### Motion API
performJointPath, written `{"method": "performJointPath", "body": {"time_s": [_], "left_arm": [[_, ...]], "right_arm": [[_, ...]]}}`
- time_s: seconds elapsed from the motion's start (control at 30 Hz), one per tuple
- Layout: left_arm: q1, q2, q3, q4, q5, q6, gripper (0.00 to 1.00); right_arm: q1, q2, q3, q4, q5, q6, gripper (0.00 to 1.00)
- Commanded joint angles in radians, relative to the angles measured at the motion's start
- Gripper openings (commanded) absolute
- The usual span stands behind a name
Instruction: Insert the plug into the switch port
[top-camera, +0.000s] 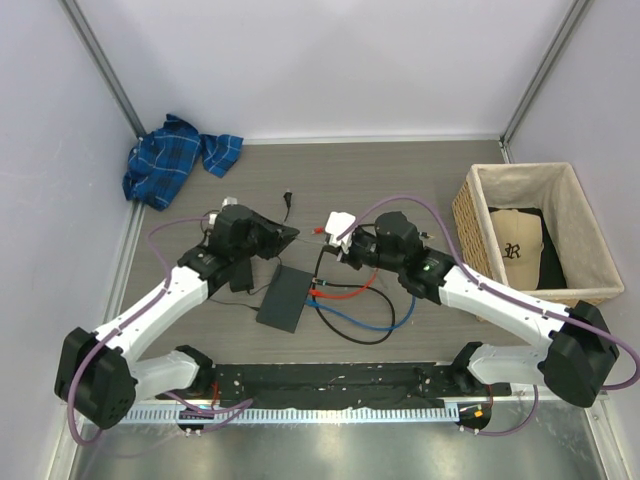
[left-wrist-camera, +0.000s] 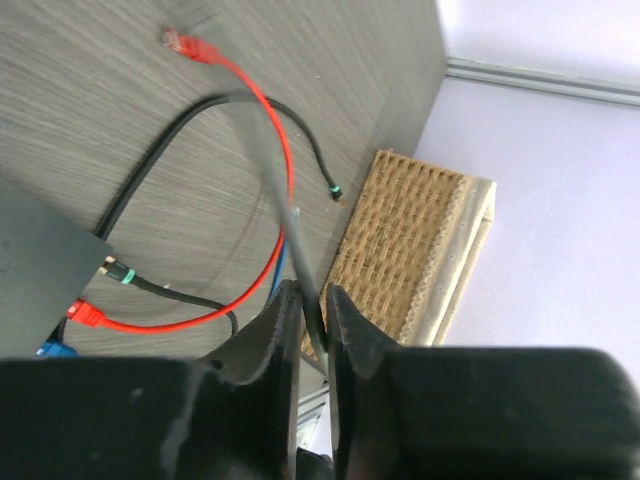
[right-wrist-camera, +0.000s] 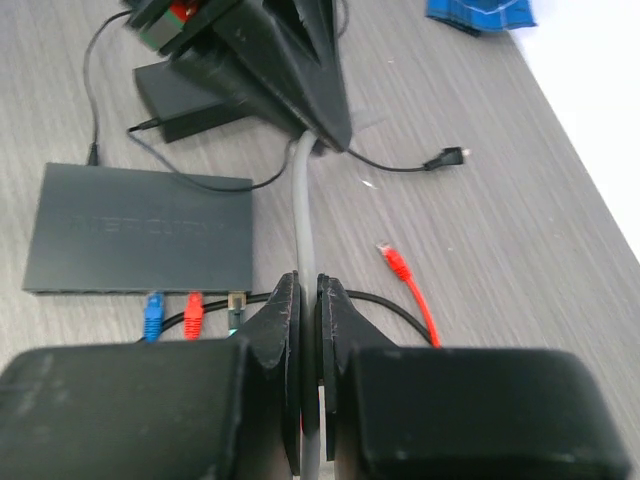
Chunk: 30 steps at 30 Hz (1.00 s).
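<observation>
The switch (top-camera: 285, 298) is a flat dark grey box lying between the arms. Its port edge (right-wrist-camera: 100, 288) faces the right wrist camera, with a blue plug (right-wrist-camera: 152, 312), a red plug (right-wrist-camera: 193, 311) and a black plug (right-wrist-camera: 236, 305) seated in it. A grey cable (right-wrist-camera: 303, 200) stretches between both grippers. My right gripper (right-wrist-camera: 308, 282) is shut on it. My left gripper (left-wrist-camera: 310, 292) pinches the same cable (left-wrist-camera: 285, 190) further along. The grey cable's own plug is hidden. A loose red plug (right-wrist-camera: 395, 260) lies on the table right of the switch.
A black adapter brick (right-wrist-camera: 190, 95) with a thin cord sits beyond the switch. Its small black plug (right-wrist-camera: 447, 157) lies loose. Red, blue and black cables loop by the switch (top-camera: 350, 305). A wicker basket (top-camera: 470, 215) stands at the right. A blue plaid cloth (top-camera: 175, 155) lies at the back left.
</observation>
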Motion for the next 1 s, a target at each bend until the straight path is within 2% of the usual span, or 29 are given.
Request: {"method": "performJointPath", "body": {"time_s": [0.0, 0.07, 0.17, 0.27, 0.3, 0.37, 0.47, 0.6, 0.67, 0.83, 0.97], "left_arm": [[-0.006, -0.061, -0.05, 0.081, -0.008, 0.048, 0.1], [-0.009, -0.084, -0.087, 0.118, -0.008, 0.064, 0.01], [-0.021, -0.125, -0.133, 0.155, -0.018, 0.104, 0.0], [-0.046, -0.165, -0.197, 0.216, -0.037, 0.123, 0.0], [-0.07, -0.173, -0.216, 0.231, -0.038, 0.127, 0.0], [-0.099, -0.196, -0.274, 0.288, -0.113, 0.135, 0.0], [-0.176, -0.207, -0.342, 0.354, -0.209, 0.164, 0.0], [-0.285, -0.201, -0.42, 0.458, -0.309, 0.212, 0.0], [-0.314, -0.193, -0.46, 0.527, -0.341, 0.241, 0.0], [-0.356, -0.149, -0.521, 0.675, -0.37, 0.29, 0.0], [-0.379, -0.127, -0.558, 0.764, -0.378, 0.331, 0.0]], "right_arm": [[0.008, -0.015, -0.017, 0.055, -0.014, 0.003, 0.01], [0.009, -0.018, -0.028, 0.055, -0.015, 0.014, 0.02], [0.008, -0.015, -0.034, 0.029, 0.011, 0.04, 0.07], [0.009, -0.015, -0.035, 0.012, 0.035, 0.104, 0.2], [0.008, -0.02, -0.038, 0.009, 0.038, 0.15, 0.29], [0.009, -0.035, -0.035, -0.009, 0.052, 0.199, 0.45], [0.008, -0.058, -0.018, -0.052, 0.031, 0.311, 0.58], [0.008, -0.095, 0.008, -0.094, 0.005, 0.472, 0.63], [0.009, -0.109, 0.014, -0.083, 0.043, 0.556, 0.66], [0.008, -0.107, 0.055, -0.046, 0.127, 0.626, 0.7], [0.008, -0.023, 0.061, 0.001, 0.244, 0.676, 0.7]]}}
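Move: The grey cable lies between the left hand's closing fingers. From that hand the switch is about 5 cm back, 4 cm left and 18 cm below, its red plug 4 cm back and 3 cm right, and the loose red plug some 11 cm ahead and 4 cm right, both also far below. The right hand already pinches the cable; from it the switch lies about 11 cm left, 1 cm back and 20 cm below. The grey cable is handed over: the left fingers finish closing on it, then draw it back and down about 8 cm each, towards the switch's port edge, their tips levelling some. The right hand eases down and back, opens to let the cable go, then rises about 6 cm clear, its wrist turning some 30 degrees. ##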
